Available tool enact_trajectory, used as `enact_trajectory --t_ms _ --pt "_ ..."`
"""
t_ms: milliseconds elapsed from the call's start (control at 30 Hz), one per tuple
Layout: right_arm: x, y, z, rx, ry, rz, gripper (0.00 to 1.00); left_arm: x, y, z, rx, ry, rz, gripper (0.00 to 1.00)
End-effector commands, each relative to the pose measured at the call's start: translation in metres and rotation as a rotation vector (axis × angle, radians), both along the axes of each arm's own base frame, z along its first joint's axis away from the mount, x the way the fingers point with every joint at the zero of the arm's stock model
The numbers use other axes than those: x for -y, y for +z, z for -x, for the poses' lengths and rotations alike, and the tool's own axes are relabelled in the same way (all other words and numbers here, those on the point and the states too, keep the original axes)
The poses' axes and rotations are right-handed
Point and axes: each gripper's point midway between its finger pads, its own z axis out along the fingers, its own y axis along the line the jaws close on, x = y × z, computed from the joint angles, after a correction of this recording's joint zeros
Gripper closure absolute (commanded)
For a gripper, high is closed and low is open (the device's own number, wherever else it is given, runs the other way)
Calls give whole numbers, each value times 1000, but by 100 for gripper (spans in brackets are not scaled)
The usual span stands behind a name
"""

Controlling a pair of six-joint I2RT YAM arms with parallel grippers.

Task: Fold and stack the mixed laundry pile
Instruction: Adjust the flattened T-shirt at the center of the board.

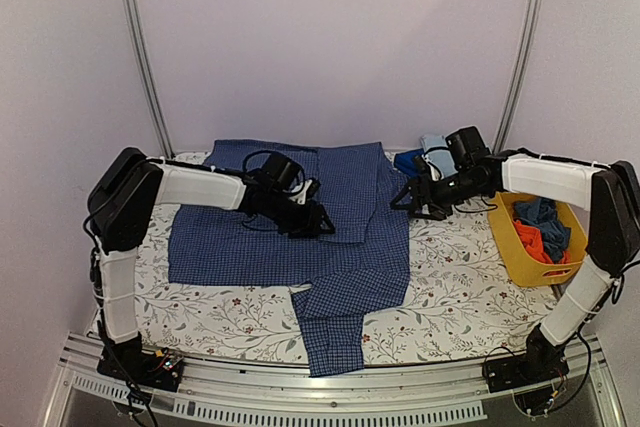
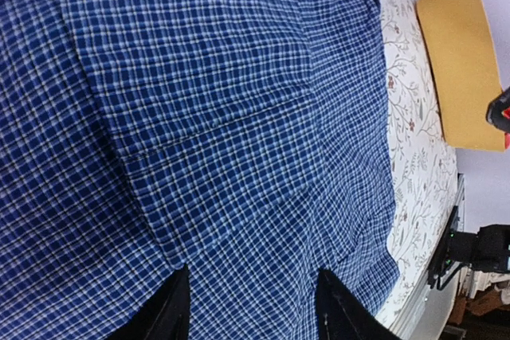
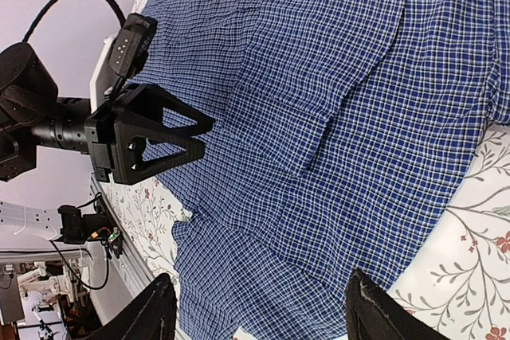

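Observation:
A blue small-check shirt (image 1: 250, 237) (image 2: 199, 117) (image 3: 343, 77) lies spread across the table, and one sleeve (image 1: 330, 337) hangs over the front edge. My left gripper (image 1: 318, 225) (image 2: 253, 308) is low over the shirt's middle near a folded flap; its jaws stand apart with flat cloth between the fingertips (image 2: 171, 308). My right gripper (image 1: 405, 197) (image 3: 263, 316) hovers open at the shirt's right edge, holding nothing. Dark navy cloth (image 1: 535, 212) and a red-orange piece (image 1: 540, 245) lie in the basket.
The yellow plastic basket (image 1: 515, 257) (image 2: 458, 69) stands at the right on the floral table cover (image 1: 230, 312). A light blue cloth (image 1: 432, 144) and a dark blue one (image 1: 407, 160) lie at the back. My left gripper (image 3: 159, 137) also shows in the right wrist view.

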Motion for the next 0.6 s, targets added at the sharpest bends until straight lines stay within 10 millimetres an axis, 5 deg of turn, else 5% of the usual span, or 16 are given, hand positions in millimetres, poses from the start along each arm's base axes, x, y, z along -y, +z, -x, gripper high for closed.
enact_trajectory --t_ms 0,267,433,567 --pt "8 6 2 37 -10 5 28 -8 -18 -8 -107 110 -37 49" --pt "12 4 4 40 -16 12 28 -16 -38 -11 -141 160 -86 61" --pt "14 0 4 33 -21 17 27 -1 -27 -24 -101 122 -42 72" --pt "16 2 3 39 -25 17 28 4 -2 -44 -47 113 6 94"
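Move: The near left corner of the T-shirt's folded-over flap lies almost under the left hand, about 4 cm below it and roughly 1 cm ahead and to the left. The sleeve trailing toward the robot lies some 22 cm back and 3 cm to the left hand's right; the folded blue stack is about 20 cm ahead and 27 cm right. From the right hand, that flap corner is about 18 cm left, roughly level fore and aft, and 12 cm below. The near left corner of the T-shirt's flap gets pinched by the left hand, which sinks about 4 cm onto it with a slight leftward drift and a wrist turn of some 10 degrees, its fingers narrowing. Then, closing almost shut on the cloth, the hand draws about 2 cm forward, eases back right and starts rising a little. ##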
